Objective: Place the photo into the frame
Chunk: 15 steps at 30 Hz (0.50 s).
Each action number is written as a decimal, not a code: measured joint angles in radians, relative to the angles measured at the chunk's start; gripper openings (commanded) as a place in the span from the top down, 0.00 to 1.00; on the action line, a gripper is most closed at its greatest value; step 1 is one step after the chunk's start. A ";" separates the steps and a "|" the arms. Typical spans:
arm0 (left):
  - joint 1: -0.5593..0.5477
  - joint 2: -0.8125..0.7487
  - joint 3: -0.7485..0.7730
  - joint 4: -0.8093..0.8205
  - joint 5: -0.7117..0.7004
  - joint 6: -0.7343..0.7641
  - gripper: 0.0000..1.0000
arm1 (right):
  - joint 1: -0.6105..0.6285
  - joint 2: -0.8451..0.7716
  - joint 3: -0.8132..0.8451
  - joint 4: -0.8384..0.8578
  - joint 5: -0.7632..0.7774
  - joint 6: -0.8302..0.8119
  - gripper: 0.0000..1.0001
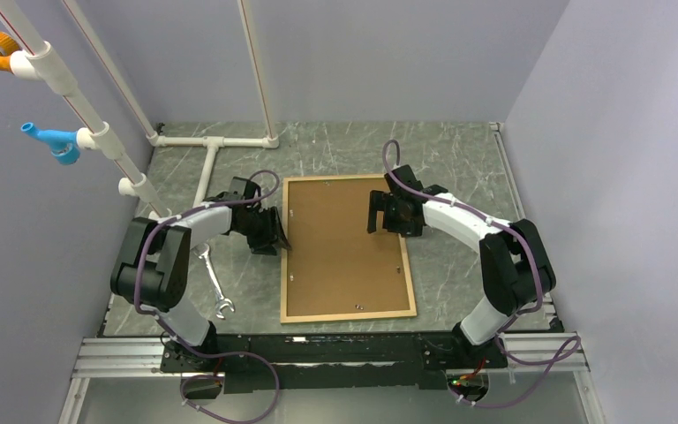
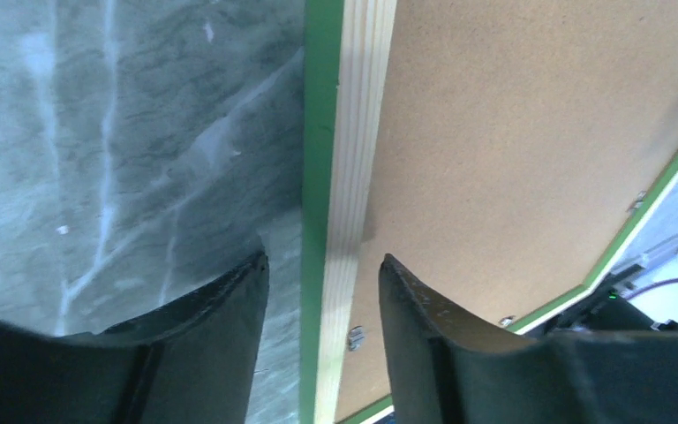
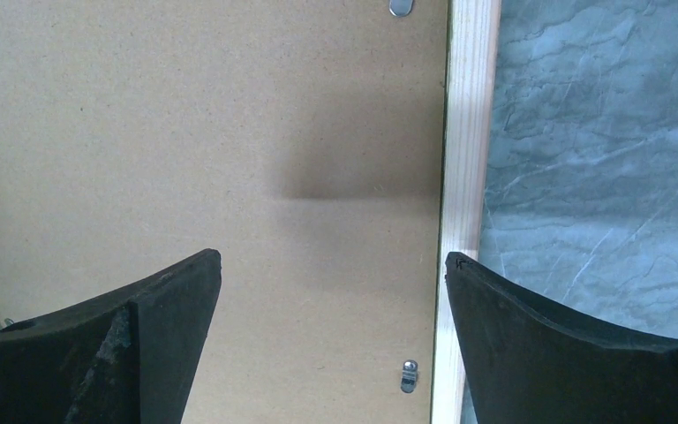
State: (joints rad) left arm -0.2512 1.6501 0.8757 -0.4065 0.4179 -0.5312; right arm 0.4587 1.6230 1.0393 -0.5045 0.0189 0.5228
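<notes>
The frame lies back side up in the middle of the table, light tan wood border up, green on its outer edge. A plain brown backing board fills it. The photo is hidden. My left gripper straddles the frame's left border: one finger is over the table, the other over the board, with gaps on both sides. My right gripper hovers wide open over the frame's right side, one finger above the board, the other above the right border.
A metal wrench lies on the table left of the frame, beside the left arm. White PVC pipes run along the back left. Small metal clips sit along the board's edges. Grey walls close in three sides.
</notes>
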 measured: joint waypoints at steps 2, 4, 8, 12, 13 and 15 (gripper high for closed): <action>0.000 -0.014 0.000 -0.012 -0.018 0.011 0.34 | 0.000 0.000 0.003 -0.006 0.003 0.000 0.00; 0.000 -0.036 0.000 -0.030 -0.045 0.023 0.27 | 0.000 -0.002 0.004 -0.013 0.003 0.000 0.00; 0.000 -0.088 0.000 -0.052 -0.087 0.042 0.19 | -0.017 -0.013 -0.003 -0.016 -0.012 0.000 0.00; -0.008 -0.162 -0.023 -0.049 -0.103 0.045 0.14 | -0.079 -0.065 -0.072 0.003 -0.063 0.002 0.00; -0.013 -0.179 -0.033 -0.048 -0.104 0.045 0.14 | -0.094 -0.080 -0.095 0.008 -0.072 0.003 0.00; -0.029 -0.209 -0.056 -0.048 -0.106 0.045 0.13 | -0.129 -0.118 -0.150 0.011 -0.096 0.005 0.00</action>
State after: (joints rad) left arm -0.2806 1.4414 0.8192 -0.4541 0.3115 -0.4862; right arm 0.3302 1.5047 0.8890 -0.4931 -0.0772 0.5274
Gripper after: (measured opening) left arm 0.858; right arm 0.994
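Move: The frame's left rail lies between the left hand's fingertips, about 1 cm below the hand point; the near left clip is some 6 cm back and 1 cm right. The right rail lies about 4 cm right of the right hand and 2 cm down. From that hand the near right clip is roughly 7 cm back and 3 cm right, and the backing board's middle about 4 cm back and 10 cm left. The frame's left rail is left alone as the left hand opens from about half to nearly wide and rises some 3 cm off it, shifting a little left and, at the last, back. Its right rail is what the right hand closes in on: after barely stirring, that hand swings off the board, about 4 cm right and 2.5 cm back, fingers still wide, until they straddle the rail, with a few degrees of clockwise turn. ##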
